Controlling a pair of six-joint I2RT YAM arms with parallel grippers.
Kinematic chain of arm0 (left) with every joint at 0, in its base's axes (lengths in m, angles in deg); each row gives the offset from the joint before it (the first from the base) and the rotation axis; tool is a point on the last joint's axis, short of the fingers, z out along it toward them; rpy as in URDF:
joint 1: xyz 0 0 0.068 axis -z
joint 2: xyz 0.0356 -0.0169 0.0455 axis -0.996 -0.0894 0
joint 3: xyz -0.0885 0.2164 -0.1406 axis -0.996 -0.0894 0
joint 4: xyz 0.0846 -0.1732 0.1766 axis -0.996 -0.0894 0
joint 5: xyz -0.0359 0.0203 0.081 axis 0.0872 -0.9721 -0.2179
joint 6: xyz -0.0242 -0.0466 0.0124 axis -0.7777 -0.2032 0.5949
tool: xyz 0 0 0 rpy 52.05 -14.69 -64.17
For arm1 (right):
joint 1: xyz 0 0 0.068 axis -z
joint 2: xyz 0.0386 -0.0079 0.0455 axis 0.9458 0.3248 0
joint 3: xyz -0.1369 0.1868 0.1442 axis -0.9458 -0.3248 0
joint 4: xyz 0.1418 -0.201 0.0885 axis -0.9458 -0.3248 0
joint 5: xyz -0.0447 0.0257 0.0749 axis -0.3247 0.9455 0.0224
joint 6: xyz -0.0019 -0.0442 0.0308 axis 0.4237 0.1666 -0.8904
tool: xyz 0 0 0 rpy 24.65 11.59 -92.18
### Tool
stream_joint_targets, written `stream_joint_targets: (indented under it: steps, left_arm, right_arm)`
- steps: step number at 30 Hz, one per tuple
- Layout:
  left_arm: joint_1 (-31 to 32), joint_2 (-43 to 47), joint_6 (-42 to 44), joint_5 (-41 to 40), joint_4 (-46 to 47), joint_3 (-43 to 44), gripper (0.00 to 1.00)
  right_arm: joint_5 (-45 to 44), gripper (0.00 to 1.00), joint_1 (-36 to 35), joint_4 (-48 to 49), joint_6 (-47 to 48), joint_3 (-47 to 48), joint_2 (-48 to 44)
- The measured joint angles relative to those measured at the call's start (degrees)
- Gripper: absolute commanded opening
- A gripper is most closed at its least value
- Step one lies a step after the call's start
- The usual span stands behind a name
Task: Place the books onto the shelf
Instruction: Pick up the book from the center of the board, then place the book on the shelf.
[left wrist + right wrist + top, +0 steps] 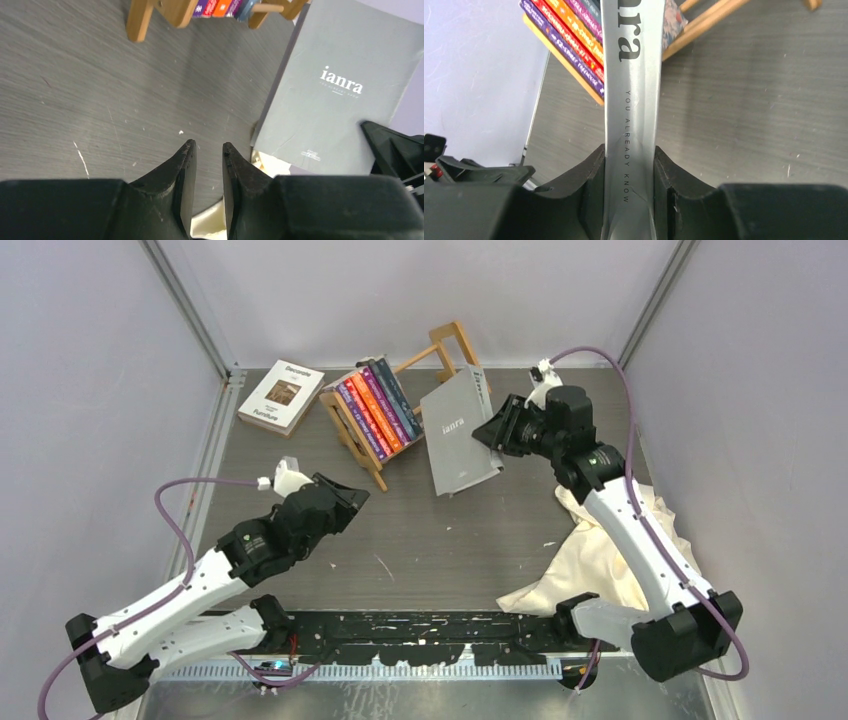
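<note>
The light-wood shelf stands at the back centre, with several coloured paperbacks standing in its left part. My right gripper is shut on a large grey book, holding it tilted just right of those paperbacks. In the right wrist view the grey book's spine fills the gap between my right gripper's fingers, and the paperbacks lie beyond. A white book lies flat left of the shelf. My left gripper hovers over bare table in front of the shelf, open a little and holding nothing.
A cream cloth lies bunched at the right, under the right arm. The table's walls close in the back and both sides. In the left wrist view the shelf's foot is at the top and the grey book at the right.
</note>
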Motion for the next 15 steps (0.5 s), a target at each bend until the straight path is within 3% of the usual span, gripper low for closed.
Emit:
stream_joint_targets:
  steps: [15]
  left_arm:
    - [-14.2, -1.9, 11.2, 2.0, -0.9, 3.4, 0.27]
  right_arm:
    - [-3.0, 0.25, 0.7, 5.6, 9.0, 19.5, 18.2]
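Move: The right hand already has the grey book by its spine. The empty stretch of shelf right of the upright books lies about 18 cm ahead of this hand, 9 cm to its left and 14 cm below. The row of upright books is some 15 cm ahead and 24 cm left, and the shelf's right end frame 23 cm ahead and 4 cm left, at much the same depth. From the left hand the empty stretch is roughly 30 cm ahead, 22 cm right and 9 cm below. The right hand keeps its grip on the grey book's spine and carries it steadily forward about 10 cm and up 5 cm towards the empty stretch of shelf, its fingers tipping upward by some 10 degrees. The empty left hand swings left and forward by several centimetres, away from the grey book, rolling and turning slightly counter-clockwise with its opening unchanged. ##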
